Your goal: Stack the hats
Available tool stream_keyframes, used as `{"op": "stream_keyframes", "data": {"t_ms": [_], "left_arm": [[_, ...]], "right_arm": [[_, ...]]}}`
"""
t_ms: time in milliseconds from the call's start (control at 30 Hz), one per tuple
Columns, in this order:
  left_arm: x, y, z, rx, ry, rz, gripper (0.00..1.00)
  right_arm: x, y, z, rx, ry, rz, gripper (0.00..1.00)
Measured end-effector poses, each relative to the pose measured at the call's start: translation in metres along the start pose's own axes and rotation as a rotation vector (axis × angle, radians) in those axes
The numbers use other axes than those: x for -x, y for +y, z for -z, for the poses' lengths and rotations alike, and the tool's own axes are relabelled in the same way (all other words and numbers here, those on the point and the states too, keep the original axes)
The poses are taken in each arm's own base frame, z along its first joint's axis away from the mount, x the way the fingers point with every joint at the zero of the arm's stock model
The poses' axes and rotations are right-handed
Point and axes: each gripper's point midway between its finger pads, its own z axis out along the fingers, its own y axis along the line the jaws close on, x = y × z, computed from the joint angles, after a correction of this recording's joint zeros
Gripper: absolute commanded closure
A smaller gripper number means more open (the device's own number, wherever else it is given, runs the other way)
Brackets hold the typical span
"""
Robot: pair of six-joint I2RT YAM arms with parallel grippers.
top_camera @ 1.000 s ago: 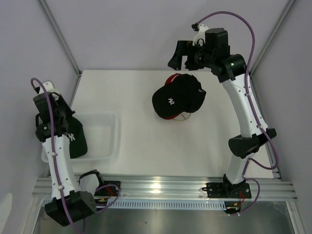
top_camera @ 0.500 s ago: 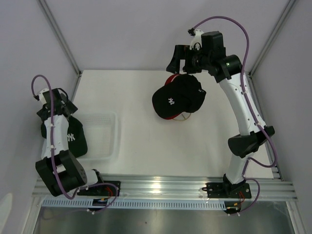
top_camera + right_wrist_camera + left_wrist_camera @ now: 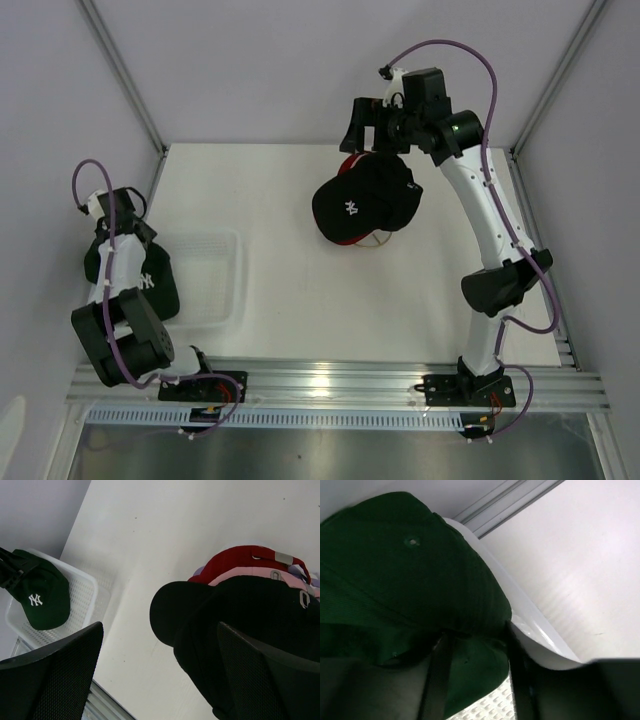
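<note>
A black hat with a white logo [image 3: 362, 205] tops the stack, with a red hat [image 3: 350, 164] showing behind it. In the right wrist view the black hat [image 3: 240, 630] covers a pink hat [image 3: 260, 578], the red hat [image 3: 232, 562] and a sliver of a lavender hat [image 3: 197, 571]. My right gripper [image 3: 365, 125] hangs open above the stack's far side [image 3: 160, 672], holding nothing. The dark green hat [image 3: 152, 285] lies in the white tray [image 3: 215, 285]. My left gripper [image 3: 115, 222] is at its far edge. Its jaws stand apart, and the green hat's [image 3: 405, 570] edge lies between them [image 3: 476, 630].
A thin tan edge of a lower hat shows under the stack's near edge. The tray's rim [image 3: 535, 625] curves just right of my left fingers. Frame posts rise at the table's back corners, and an aluminium rail runs along the near edge.
My left arm has come down toward the tray; its jaws opened off the green hat, then narrowed partway. The right gripper moved slightly lower above the stack, still open.
</note>
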Motion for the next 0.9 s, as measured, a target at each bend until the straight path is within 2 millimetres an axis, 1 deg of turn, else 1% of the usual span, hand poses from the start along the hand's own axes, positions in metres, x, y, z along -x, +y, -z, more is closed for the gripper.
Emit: {"op": "stream_keyframes", "data": {"t_ms": [67, 100, 133, 233, 333, 367, 433, 533, 600, 667, 733, 833, 900], "left_arm": [[0.002, -0.003, -0.001, -0.013, -0.005, 0.009, 0.79], [0.002, -0.004, -0.001, -0.018, -0.006, 0.009, 0.97], [0.002, -0.004, -0.001, -0.022, -0.006, 0.007, 0.99], [0.003, -0.005, 0.002, -0.035, -0.005, -0.007, 0.99], [0.008, -0.008, 0.017, -0.075, -0.018, -0.026, 0.99], [0.011, -0.009, 0.026, -0.098, -0.025, -0.038, 0.99], [0.022, -0.014, 0.050, -0.162, -0.054, -0.059, 0.99], [0.040, -0.025, 0.093, -0.277, -0.098, -0.100, 0.99], [0.052, -0.037, 0.128, -0.389, -0.130, -0.137, 0.99], [0.057, -0.050, 0.157, -0.494, -0.152, -0.173, 0.99], [0.051, -0.066, 0.187, -0.632, -0.145, -0.221, 0.99], [0.029, -0.096, 0.233, -0.873, -0.096, -0.297, 0.99], [0.015, -0.114, 0.259, -1.015, -0.061, -0.341, 0.99]], "right_arm": [[0.002, 0.001, 0.001, 0.000, -0.007, 0.002, 0.00], [0.003, 0.001, 0.002, -0.001, -0.010, 0.003, 0.00], [0.003, 0.000, 0.002, -0.005, -0.012, 0.003, 0.00], [0.003, -0.001, 0.002, -0.010, -0.012, 0.003, 0.00], [0.004, -0.001, 0.002, -0.012, -0.014, 0.003, 0.00], [0.004, -0.001, 0.002, -0.012, -0.014, 0.003, 0.00], [0.004, 0.000, 0.002, -0.006, -0.014, 0.003, 0.00], [0.005, 0.004, 0.002, 0.014, -0.018, 0.006, 0.01], [0.006, 0.007, 0.002, 0.032, -0.021, 0.004, 0.00], [0.007, 0.013, 0.003, 0.059, -0.022, 0.001, 0.00], [0.010, 0.020, 0.004, 0.100, -0.027, -0.002, 0.00], [0.015, 0.037, 0.007, 0.184, -0.044, -0.006, 0.01], [0.019, 0.050, 0.012, 0.242, -0.057, -0.010, 0.01]]}}
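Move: In the white bin, the green hat is around the left hand's half-closed fingers, its middle about 5 cm back, roughly level sideways and some 4 cm below. The bin's centre is about 7 cm back, 7 cm right and 10 cm below. The black hat topping the stack is some 57 cm right, 4 cm ahead and 9 cm higher. From the open right hand, the green hat is about 54 cm left, 16 cm back and 28 cm lower; the black hat is some 6 cm back, 3 cm right and 14 cm below. Shutting on the green hat's fabric, the left fingers finish their pinch before the hand climbs some 20 cm, then swings about 20 cm right towards the stack as well, turning roughly 55 degrees clockwise and tipping its fingers up. Late on, the right hand, still wide open, rises and drifts left about 5 cm in all, rolling slightly. ##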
